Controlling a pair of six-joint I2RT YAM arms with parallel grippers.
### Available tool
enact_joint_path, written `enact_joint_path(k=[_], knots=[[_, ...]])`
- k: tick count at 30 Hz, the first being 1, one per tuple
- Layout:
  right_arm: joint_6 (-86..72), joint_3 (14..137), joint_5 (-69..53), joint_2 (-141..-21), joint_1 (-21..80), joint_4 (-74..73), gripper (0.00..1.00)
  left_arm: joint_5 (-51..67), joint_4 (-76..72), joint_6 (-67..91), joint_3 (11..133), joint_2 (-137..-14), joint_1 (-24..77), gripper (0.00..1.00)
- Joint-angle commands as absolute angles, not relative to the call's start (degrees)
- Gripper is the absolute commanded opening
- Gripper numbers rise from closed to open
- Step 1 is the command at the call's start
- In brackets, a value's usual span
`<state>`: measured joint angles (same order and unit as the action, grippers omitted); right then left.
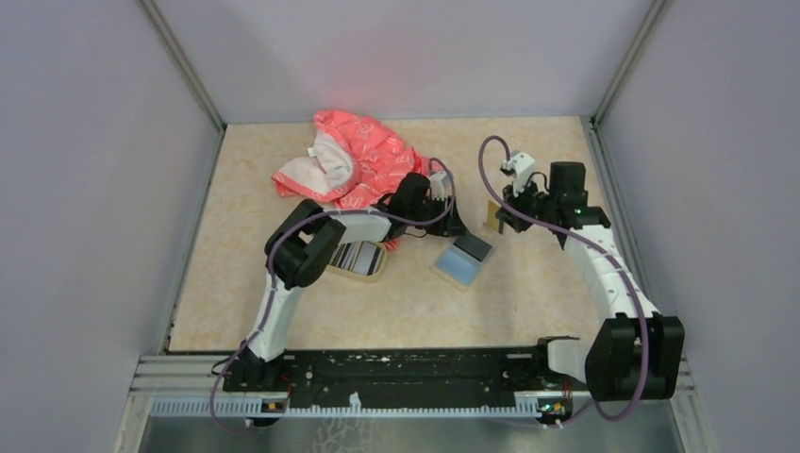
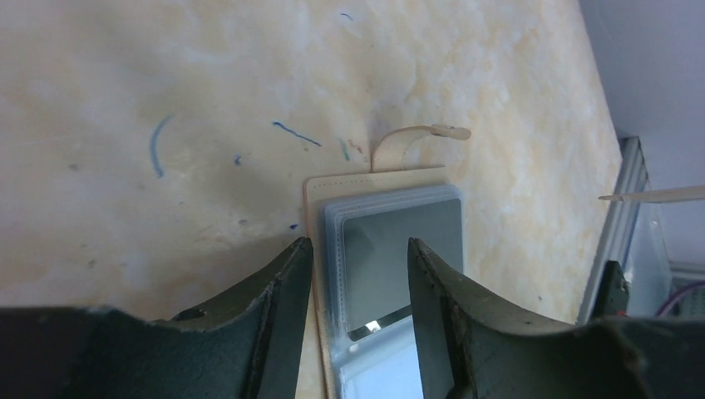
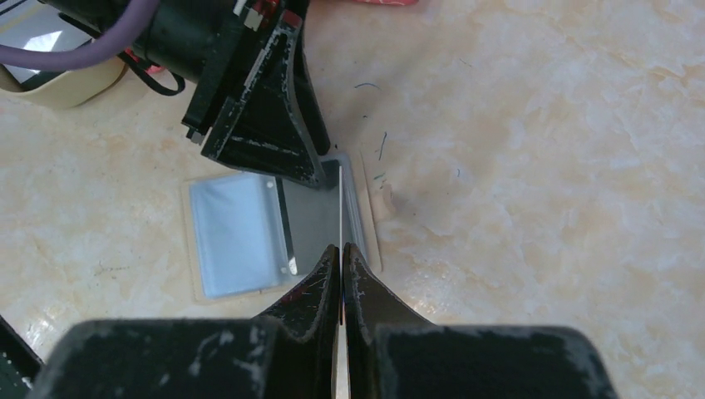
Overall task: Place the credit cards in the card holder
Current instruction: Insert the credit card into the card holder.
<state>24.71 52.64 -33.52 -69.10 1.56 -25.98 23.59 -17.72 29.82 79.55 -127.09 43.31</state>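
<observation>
The card holder [image 1: 462, 260] lies open on the table and shows its blue-grey lining. It also shows in the left wrist view [image 2: 391, 241] and the right wrist view [image 3: 241, 237]. My left gripper [image 1: 455, 226] [image 2: 359, 249] is open, its fingers straddling the far end of the holder's clear sleeves. My right gripper [image 1: 505, 215] [image 3: 341, 249] is shut on a golden-tan credit card [image 1: 492, 213], seen edge-on [image 3: 341, 199] just above the holder's right side. Other striped dark credit cards [image 1: 357, 255] lie in the oval dish [image 1: 378, 271].
A pink-red patterned cloth [image 1: 354, 156] lies at the back, behind the left arm. The dish also shows at the top left of the right wrist view [image 3: 75, 83]. The holder's strap with its snap [image 2: 416, 133] sticks out past the holder. Grey walls enclose the table.
</observation>
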Motion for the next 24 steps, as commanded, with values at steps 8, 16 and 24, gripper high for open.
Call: enact_joint_path(k=[8,16,24], knots=[[25.3,56.5,-42.8,-65.7,0.3,-27.0,0.00,37.4,-18.5,28.0,86.5,-133.4,46.4,0.52],[29.9,58.5,-50.3,-65.8,-1.6,-32.5,0.00,31.5,-25.3,27.6,79.5,-127.3,47.1,0.53],[30.2,59.4,-52.0,-64.7,-1.8,-33.3,0.00,13.2,-30.7,23.2,60.5,-104.0,47.3,0.53]])
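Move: The open card holder lies flat just under and behind the left fingertips: its middle is about 7 cm back from the left hand, about level sideways, 1 cm below. The tray of cards stands some 25 cm to the left of that hand and 7 cm back. From the right hand the holder's middle is about 9 cm left, 4 cm back and 12 cm down; the gold card it already holds reaches about 3 cm left and 1 cm ahead. Its half-open fingers at the card holder's far edge, the left hand pushes the holder back and to the right, about 5 cm each way at table level, swinging some 15 degrees clockwise; then it lifts off, going left 5 cm and up 4–5 cm. The right hand keeps its pinch on the gold card and rises about 3.5 cm while easing back and left, turning some 10 degrees counter-clockwise. ##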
